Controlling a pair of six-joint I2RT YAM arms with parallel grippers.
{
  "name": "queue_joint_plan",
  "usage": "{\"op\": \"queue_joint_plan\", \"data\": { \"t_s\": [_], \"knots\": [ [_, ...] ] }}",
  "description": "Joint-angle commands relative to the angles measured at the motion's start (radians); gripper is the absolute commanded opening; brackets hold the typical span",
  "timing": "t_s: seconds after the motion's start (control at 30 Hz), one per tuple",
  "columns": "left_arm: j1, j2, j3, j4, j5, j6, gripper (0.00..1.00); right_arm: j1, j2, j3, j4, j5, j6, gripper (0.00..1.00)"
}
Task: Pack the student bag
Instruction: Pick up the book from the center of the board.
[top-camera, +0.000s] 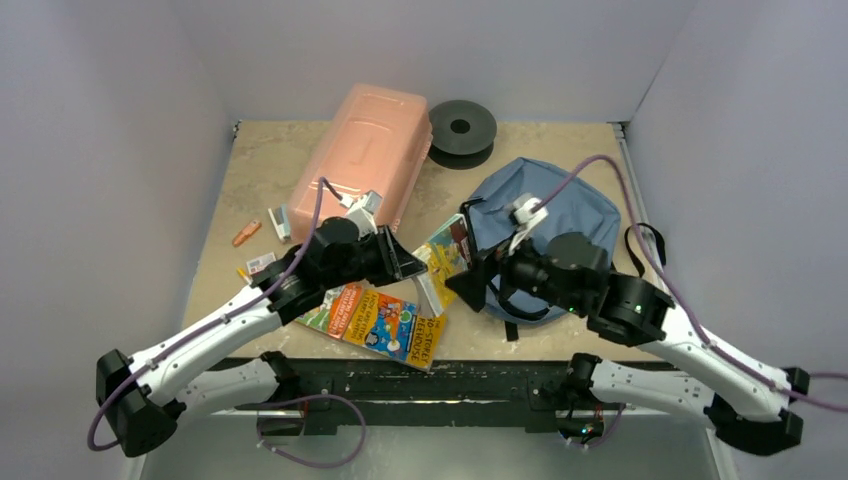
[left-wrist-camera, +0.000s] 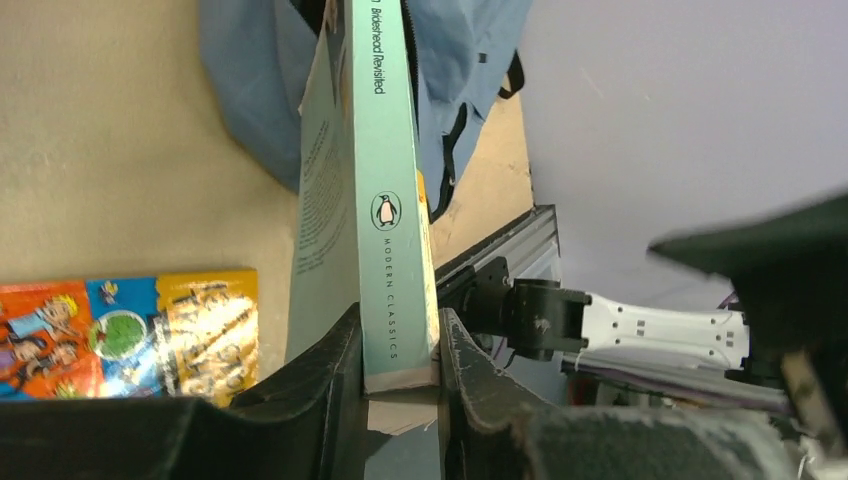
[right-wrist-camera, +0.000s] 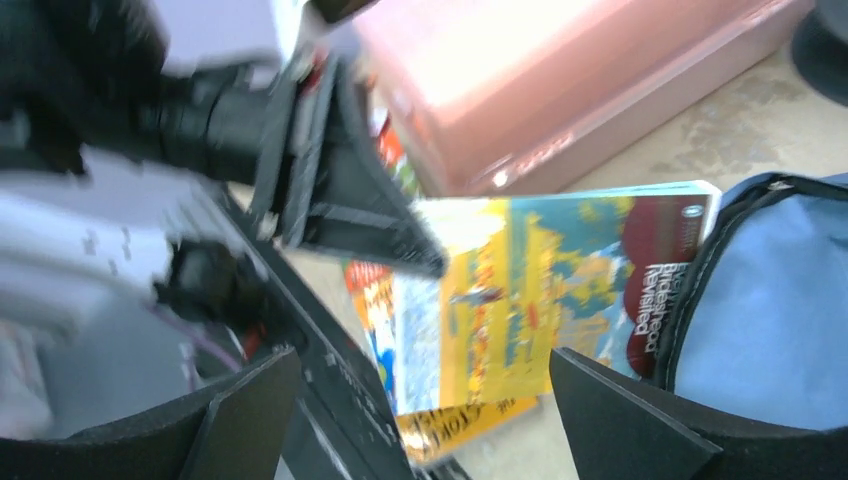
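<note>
The student bag (top-camera: 560, 205), blue-grey with dark zipper trim, lies at the right of the table. My left gripper (left-wrist-camera: 398, 330) is shut on the lower end of a paperback book (left-wrist-camera: 385, 200) with a pale green spine. It holds the book on edge, with the far end at the bag's (left-wrist-camera: 250, 80) opening. In the top view the book (top-camera: 445, 255) spans between the two grippers. My right gripper (right-wrist-camera: 425, 400) is open and holds nothing. It sits just in front of the book's yellow cover (right-wrist-camera: 560, 280), beside the bag's rim (right-wrist-camera: 700, 270).
A colourful picture book (top-camera: 375, 320) lies flat near the front edge. A translucent pink box (top-camera: 360, 155) stands at the back, next to a black spool (top-camera: 462, 130). Small stationery items (top-camera: 280, 222) lie at the left.
</note>
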Motion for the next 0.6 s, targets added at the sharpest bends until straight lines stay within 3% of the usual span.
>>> {"op": "queue_joint_plan", "data": {
  "t_s": [0.0,0.1,0.2,0.33,0.43,0.57],
  "knots": [
    [0.062,-0.157,-0.089,0.509,0.177,0.204,0.0,-0.283,-0.038,-0.058,0.121,-0.391,0.183,0.99],
    [0.088,-0.199,-0.071,0.478,0.258,0.225,0.0,-0.456,-0.023,-0.086,0.211,-0.617,0.222,0.99],
    [0.089,-0.232,0.055,0.22,0.294,0.304,0.0,-0.545,0.031,-0.076,0.259,-0.754,0.202,0.99],
    [0.09,-0.294,0.142,0.009,0.316,0.394,0.0,-0.631,0.072,-0.08,0.324,-0.863,0.146,0.99],
    [0.09,-0.311,0.188,-0.049,0.446,0.473,0.0,-0.664,0.081,-0.084,0.369,-0.95,0.078,0.99],
    [0.091,-0.298,0.261,-0.222,0.568,0.626,0.0,-0.666,0.05,-0.088,0.366,-0.948,-0.004,0.99]
  ]
}}
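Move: From the open right gripper, the middle of the Brideshead book is about 7 cm ahead, 6 cm left and 12 cm below; the bag is roughly 20 cm ahead, 22 cm right and 25 cm down, the treehouse book 1 cm back, 9 cm left and 29 cm down. The left hand grips the Brideshead book, its middle 4 cm ahead, 5 cm right and 8 cm below; the right gripper is 4 cm back, 10 cm right and 6 cm above. Lifting the still-pinched Brideshead book some 12 cm, the left hand also draws back about 7 cm and to its left, wrist tipping up some 30 degrees and swinging clockwise, so the book's free end comes up to the right gripper. The right hand, fingers still wide open, reaches forward past halfway, then nearly stops by that end; it hasn't shut on it. ##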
